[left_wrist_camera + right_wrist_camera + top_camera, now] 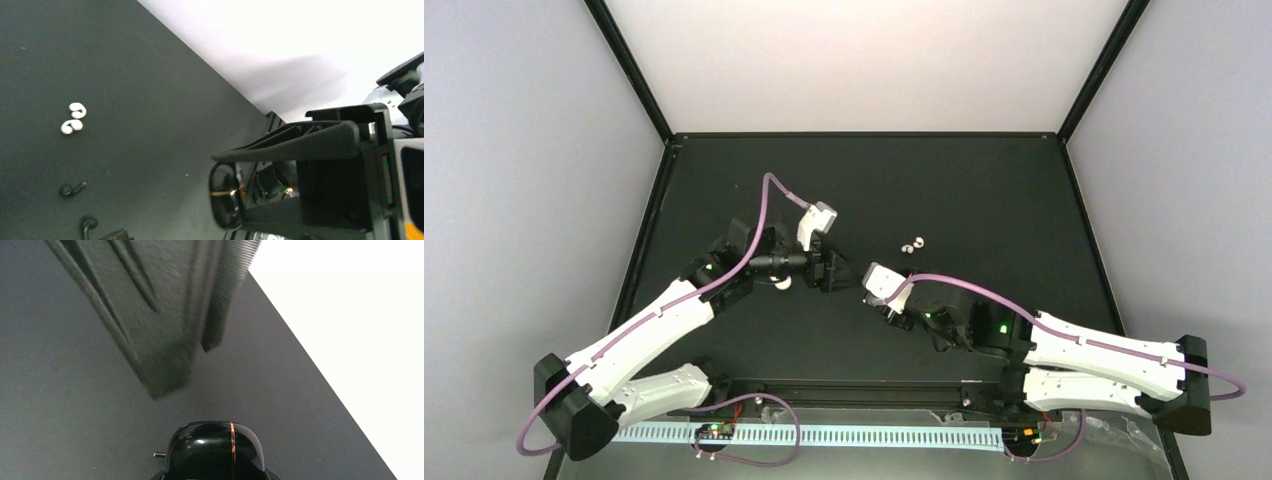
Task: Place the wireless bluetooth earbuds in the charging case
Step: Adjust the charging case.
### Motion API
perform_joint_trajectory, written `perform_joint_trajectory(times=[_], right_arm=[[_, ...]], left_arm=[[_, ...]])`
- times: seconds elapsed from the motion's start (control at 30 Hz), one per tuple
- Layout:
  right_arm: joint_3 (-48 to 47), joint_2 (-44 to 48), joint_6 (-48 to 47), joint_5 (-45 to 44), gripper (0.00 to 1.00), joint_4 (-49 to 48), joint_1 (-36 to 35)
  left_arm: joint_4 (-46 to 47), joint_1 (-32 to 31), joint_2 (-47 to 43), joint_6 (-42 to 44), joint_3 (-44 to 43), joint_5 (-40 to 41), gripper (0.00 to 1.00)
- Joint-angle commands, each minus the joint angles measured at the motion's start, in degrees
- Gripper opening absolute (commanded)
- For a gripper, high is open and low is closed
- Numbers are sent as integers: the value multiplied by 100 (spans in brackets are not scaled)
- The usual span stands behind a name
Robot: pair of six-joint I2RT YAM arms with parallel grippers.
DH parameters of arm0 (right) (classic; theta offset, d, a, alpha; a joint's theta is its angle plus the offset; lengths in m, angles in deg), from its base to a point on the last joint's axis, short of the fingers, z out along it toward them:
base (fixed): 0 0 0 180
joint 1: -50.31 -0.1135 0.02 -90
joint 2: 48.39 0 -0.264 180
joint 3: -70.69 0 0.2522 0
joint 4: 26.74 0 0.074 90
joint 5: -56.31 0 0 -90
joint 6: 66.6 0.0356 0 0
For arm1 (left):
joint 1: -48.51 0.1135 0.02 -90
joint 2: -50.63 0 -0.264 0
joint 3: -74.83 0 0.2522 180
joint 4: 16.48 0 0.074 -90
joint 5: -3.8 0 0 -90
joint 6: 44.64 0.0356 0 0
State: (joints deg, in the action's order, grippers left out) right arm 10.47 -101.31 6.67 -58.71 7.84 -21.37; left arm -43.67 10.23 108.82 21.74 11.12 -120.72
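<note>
My right gripper [212, 475] is shut on a glossy black charging case [212, 447] with a thin gold seam, and the case is closed. In the left wrist view the same case [226, 195] stands edge-on at the tips of my left gripper [230, 191], whose jaws are apart. I cannot tell whether they touch it. Two white earbuds [74, 118] lie together on the black mat, also seen from above [912, 243]. Two black earbuds [72, 189] lie nearer, hard to see on the mat. From above, my left gripper [842, 272] and right gripper [871, 290] meet mid-table.
A small white object [781, 283] lies partly hidden under the left arm. The black mat [984, 200] ends at a raised black frame. In the right wrist view the left gripper's blurred fingers [160, 315] hang just above the case.
</note>
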Motion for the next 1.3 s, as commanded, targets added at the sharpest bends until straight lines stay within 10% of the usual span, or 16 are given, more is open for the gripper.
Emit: perform_joint_trajectory(times=[0.0,1.27], right_arm=[[-97,-135,-242,-151,37,-150,-163],[-122,-421,20,-346,37,-1032,-283]], left_arm=[[92,-279,215,-62,-363,-69,87],[708,-507,637,-635,208,-344,46]])
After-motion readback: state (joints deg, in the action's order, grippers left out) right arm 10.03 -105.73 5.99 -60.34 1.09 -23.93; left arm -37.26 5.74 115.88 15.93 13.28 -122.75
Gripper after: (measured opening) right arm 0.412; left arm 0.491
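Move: The right hand already holds the black charging case at its pads, about 1 cm ahead, 1 cm left and 1 cm below its hand point. From the open left hand, the case lies some 6 cm right, 2 cm back and 4 cm down. Down on the table, roughly 27 cm below the left hand, the black earbuds lie about 12 cm ahead and 5 cm right, the white earbuds 22 cm ahead and 14 cm right. Rightward and down, about 3 cm each way, the left hand brings its spread fingers around the charging case, easing back slightly near the end and tipping a little as the fingers close to about half open. The right hand keeps its grip and carries the case some 2.5 cm left to meet them, its height nearly the same at the end. ##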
